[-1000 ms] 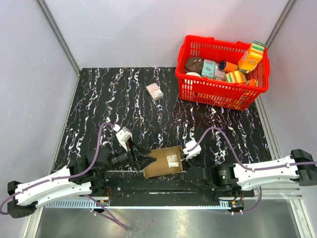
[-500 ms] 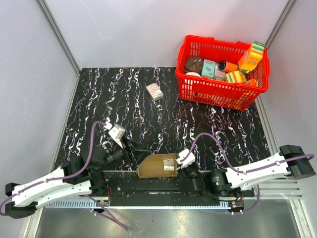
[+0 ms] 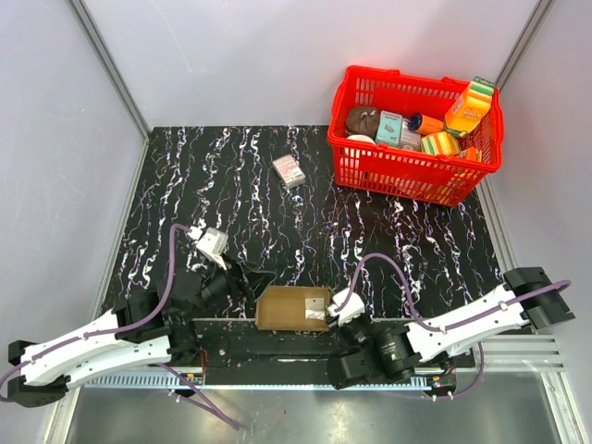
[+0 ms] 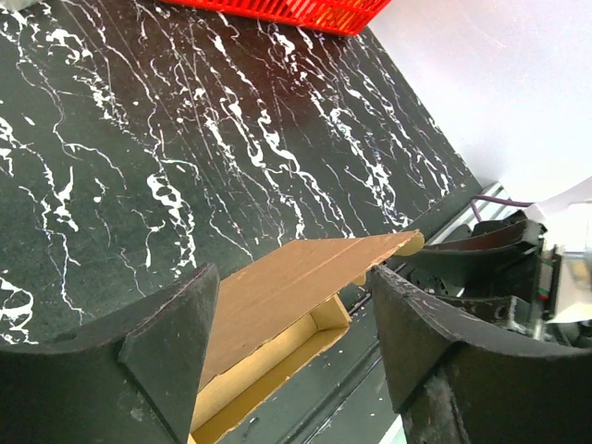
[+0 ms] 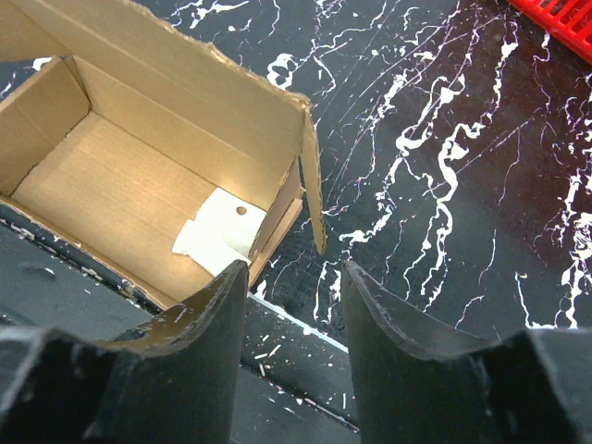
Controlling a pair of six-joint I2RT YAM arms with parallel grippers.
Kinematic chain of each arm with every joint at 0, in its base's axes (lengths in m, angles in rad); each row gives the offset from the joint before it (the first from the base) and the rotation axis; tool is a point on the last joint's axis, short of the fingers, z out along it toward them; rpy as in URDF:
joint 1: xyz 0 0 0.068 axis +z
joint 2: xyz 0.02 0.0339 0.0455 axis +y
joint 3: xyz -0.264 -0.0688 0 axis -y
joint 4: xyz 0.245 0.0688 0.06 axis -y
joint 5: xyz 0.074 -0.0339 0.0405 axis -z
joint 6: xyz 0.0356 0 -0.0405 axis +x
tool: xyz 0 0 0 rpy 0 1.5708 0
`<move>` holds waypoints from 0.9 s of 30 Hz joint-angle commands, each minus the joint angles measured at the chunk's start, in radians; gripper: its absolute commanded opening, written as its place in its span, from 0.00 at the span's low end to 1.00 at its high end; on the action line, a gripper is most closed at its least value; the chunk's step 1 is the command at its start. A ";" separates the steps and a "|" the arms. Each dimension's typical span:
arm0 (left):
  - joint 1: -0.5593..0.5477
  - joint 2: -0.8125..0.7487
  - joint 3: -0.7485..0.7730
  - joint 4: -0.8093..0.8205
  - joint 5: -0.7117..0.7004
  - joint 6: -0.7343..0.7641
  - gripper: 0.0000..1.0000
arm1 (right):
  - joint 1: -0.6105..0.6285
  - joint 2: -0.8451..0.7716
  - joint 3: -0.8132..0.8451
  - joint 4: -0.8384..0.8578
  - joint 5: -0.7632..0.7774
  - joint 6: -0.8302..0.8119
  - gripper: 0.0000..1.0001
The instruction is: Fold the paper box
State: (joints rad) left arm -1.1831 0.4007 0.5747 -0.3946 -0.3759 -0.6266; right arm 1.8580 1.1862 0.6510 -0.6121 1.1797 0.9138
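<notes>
The paper box [image 3: 294,308] is plain brown cardboard and lies at the table's near edge between the two arms. In the left wrist view the paper box [image 4: 296,282] shows a lid flap slanting over its open tray. My left gripper [image 4: 291,347] is open, one finger on each side of the box's near end, and I cannot tell if they touch it. The right wrist view looks into the box [image 5: 139,176], which has a white label [image 5: 222,229] inside. My right gripper [image 5: 291,319] is open just off the box's corner, with nothing between its fingers.
A red basket [image 3: 407,190] with colourful grocery packs stands at the back right. A small white-and-pink carton [image 3: 289,170] lies at the back middle. A dark base rail [image 3: 305,356] runs along the near edge under the box. Grey walls close in both sides.
My right gripper has opened and let go of the box's right end. The box has shifted a little to the left and now lies straight along the near edge. Both arms have moved a little to the left.
</notes>
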 commanded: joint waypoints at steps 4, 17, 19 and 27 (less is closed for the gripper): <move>-0.003 0.004 -0.022 0.011 -0.047 -0.019 0.72 | 0.017 -0.112 0.026 0.043 0.029 -0.044 0.58; -0.003 0.049 0.010 -0.001 -0.103 -0.005 0.72 | 0.017 -0.264 0.018 0.002 -0.014 0.128 0.68; -0.004 0.044 0.004 -0.001 -0.112 -0.010 0.72 | 0.017 -0.221 0.039 -0.046 -0.020 0.197 0.69; -0.003 0.033 -0.018 -0.003 -0.107 -0.028 0.73 | 0.013 -0.151 0.025 -0.103 -0.006 0.442 0.68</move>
State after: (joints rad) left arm -1.1831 0.4450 0.5564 -0.4248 -0.4580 -0.6418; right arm 1.8671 1.0107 0.6483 -0.6800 1.1347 1.1851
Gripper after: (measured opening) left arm 0.723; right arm 0.682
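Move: The open lid's right side tab is about 6 cm ahead of the right hand and 2 cm left, roughly level with it. The box's middle is some 11 cm left and 2 cm ahead, 4 cm lower, with the white card inside about 5 cm left, 2 cm ahead and 5 cm down. From the left hand, the lid's middle lies about 8 cm right, 2 cm ahead and 7 cm below; the box's middle is 7 cm right, 3 cm back and 14 cm below. No fresh touch can be seen as the right hand rises about 5 cm beside the box's right end, then sinks back over half of that, its fingers opening wider and the wrist rolling its left side up some 20 degrees. The left hand, fingers still open, eases down about 2.5 cm and slightly forward towards the standing lid. ##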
